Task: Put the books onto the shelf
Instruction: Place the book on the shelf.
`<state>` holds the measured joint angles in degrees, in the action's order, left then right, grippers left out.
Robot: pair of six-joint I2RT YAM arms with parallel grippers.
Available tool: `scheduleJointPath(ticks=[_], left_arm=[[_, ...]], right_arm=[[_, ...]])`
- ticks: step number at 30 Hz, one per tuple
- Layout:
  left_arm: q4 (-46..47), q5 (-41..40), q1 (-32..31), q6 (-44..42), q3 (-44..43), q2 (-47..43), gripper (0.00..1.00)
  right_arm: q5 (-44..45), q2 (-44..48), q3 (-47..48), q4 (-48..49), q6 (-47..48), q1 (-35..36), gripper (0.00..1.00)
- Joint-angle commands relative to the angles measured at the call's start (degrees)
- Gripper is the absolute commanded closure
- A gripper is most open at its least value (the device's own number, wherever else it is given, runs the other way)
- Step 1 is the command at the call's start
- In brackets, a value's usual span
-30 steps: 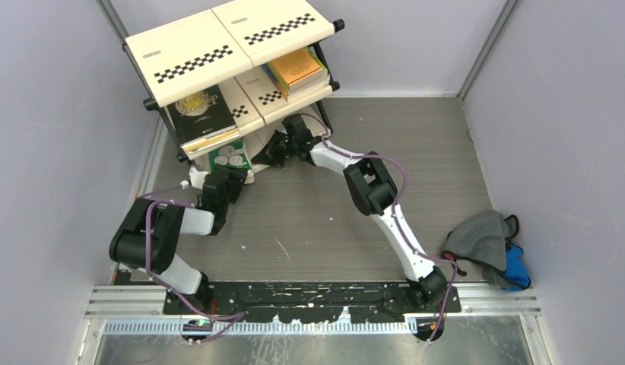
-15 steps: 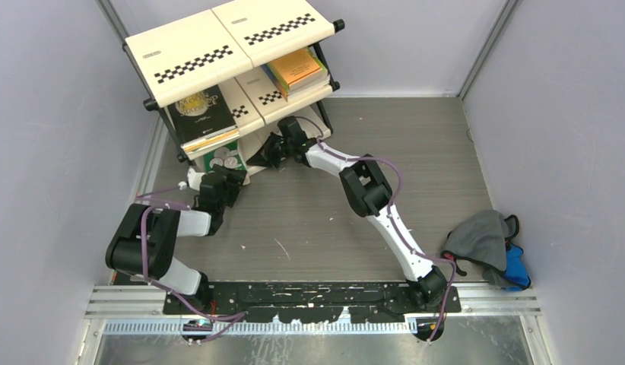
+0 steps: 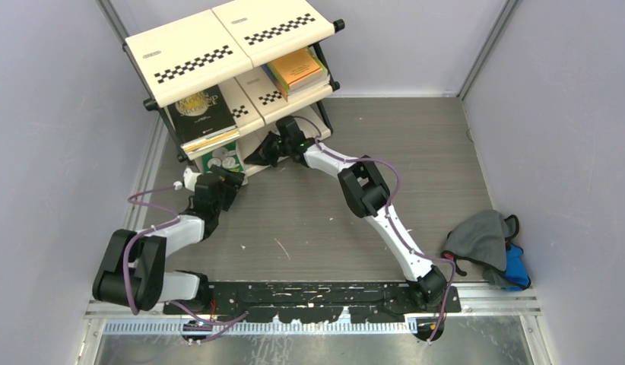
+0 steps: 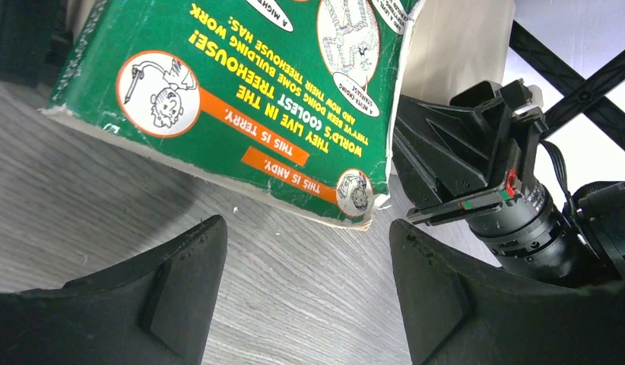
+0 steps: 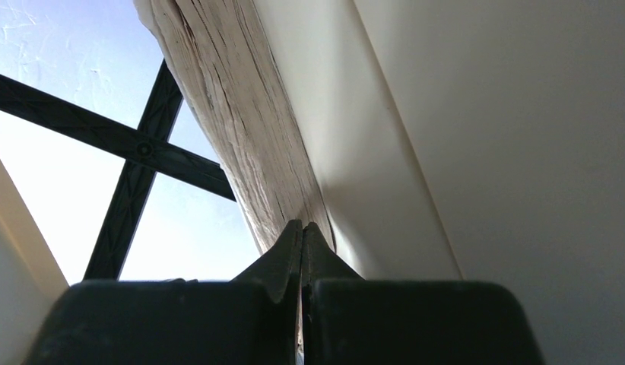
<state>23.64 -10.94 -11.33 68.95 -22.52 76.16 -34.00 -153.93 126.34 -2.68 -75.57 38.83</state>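
The shelf stands at the table's far left. A black book lies on its middle tier's left half. An orange book tops a small stack on the right half. A green book pokes out of the bottom level, its worn corner just above the table. My left gripper is open just in front of that corner, with nothing between its fingers. My right gripper is shut, its tips against the book's page edge beside a cream panel.
A grey-and-blue cloth bundle lies at the right wall. The shelf's black cross braces stand behind the book. In the left wrist view the right gripper sits close to the book's right edge.
The left jaws have opened wider and the left arm has drawn back, its elbow swinging toward the near left. The green book sits slightly further left, and the right gripper has followed it.
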Motion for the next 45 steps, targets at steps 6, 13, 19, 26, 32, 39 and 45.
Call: scheduleJointPath(ticks=[6, 13, 19, 26, 32, 39, 45], left_arm=[[-11.65, -1.75, 0.16, -3.91, -0.06, -11.77, 0.25], [-22.7, -2.37, 0.15, -7.73, -1.07, -20.24, 0.36], [-26.76, -1.73, 0.12, -10.03, -1.02, -20.98, 0.7], [-25.99, -1.49, 0.16, -10.89, -2.38, -15.8, 0.96], [-21.72, -3.45, 0.16, -9.53, -3.26, -10.59, 1.0], [-10.92, -7.1, -0.97, -5.84, -1.26, -6.54, 1.0], [-6.53, -10.79, -2.39, -6.58, -2.37, -3.55, 1.0]], right_arm=[[2.93, 3.33, -1.75, 6.67, -0.54, -0.13, 0.99], [3.26, 3.28, -2.2, 7.34, -0.63, -0.18, 0.99], [3.89, 4.46, -4.09, 8.21, -0.15, -0.16, 0.99], [4.2, 6.1, -6.1, 8.09, 0.99, -0.16, 0.99], [4.29, 7.21, -7.57, 8.57, 1.51, -0.17, 0.99], [4.21, 7.93, -8.53, 8.38, 2.4, -0.19, 0.99], [3.84, 8.03, -9.26, 8.73, 2.61, -0.23, 0.99]])
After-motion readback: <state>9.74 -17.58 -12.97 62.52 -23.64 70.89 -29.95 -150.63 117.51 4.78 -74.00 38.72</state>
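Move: The green book lies on the bottom shelf with its front edge just beyond the open left fingers; its middle is about 11 cm ahead of that hand, 4 cm left and 3 cm below. The shelf's front-left leg stands some 3 cm ahead and 10 cm left of the hand. The black book, one board up, is roughly 17 cm ahead, 4 cm left and 14 cm above. From the right hand, the green book's middle is about 8 cm left and 4 cm ahead, at about its height. Draw the open left gripper back about 6 cm from the green book's front edge, drifting 2 cm left and arching up, then dropping, while its fingers shut fully and tip down and roll some 10 degrees. Then bring the closed tips, now lower, forward about 3 cm towards that edge. Keep the shut right fingers at the book's right side, letting them sink about 1 cm. ##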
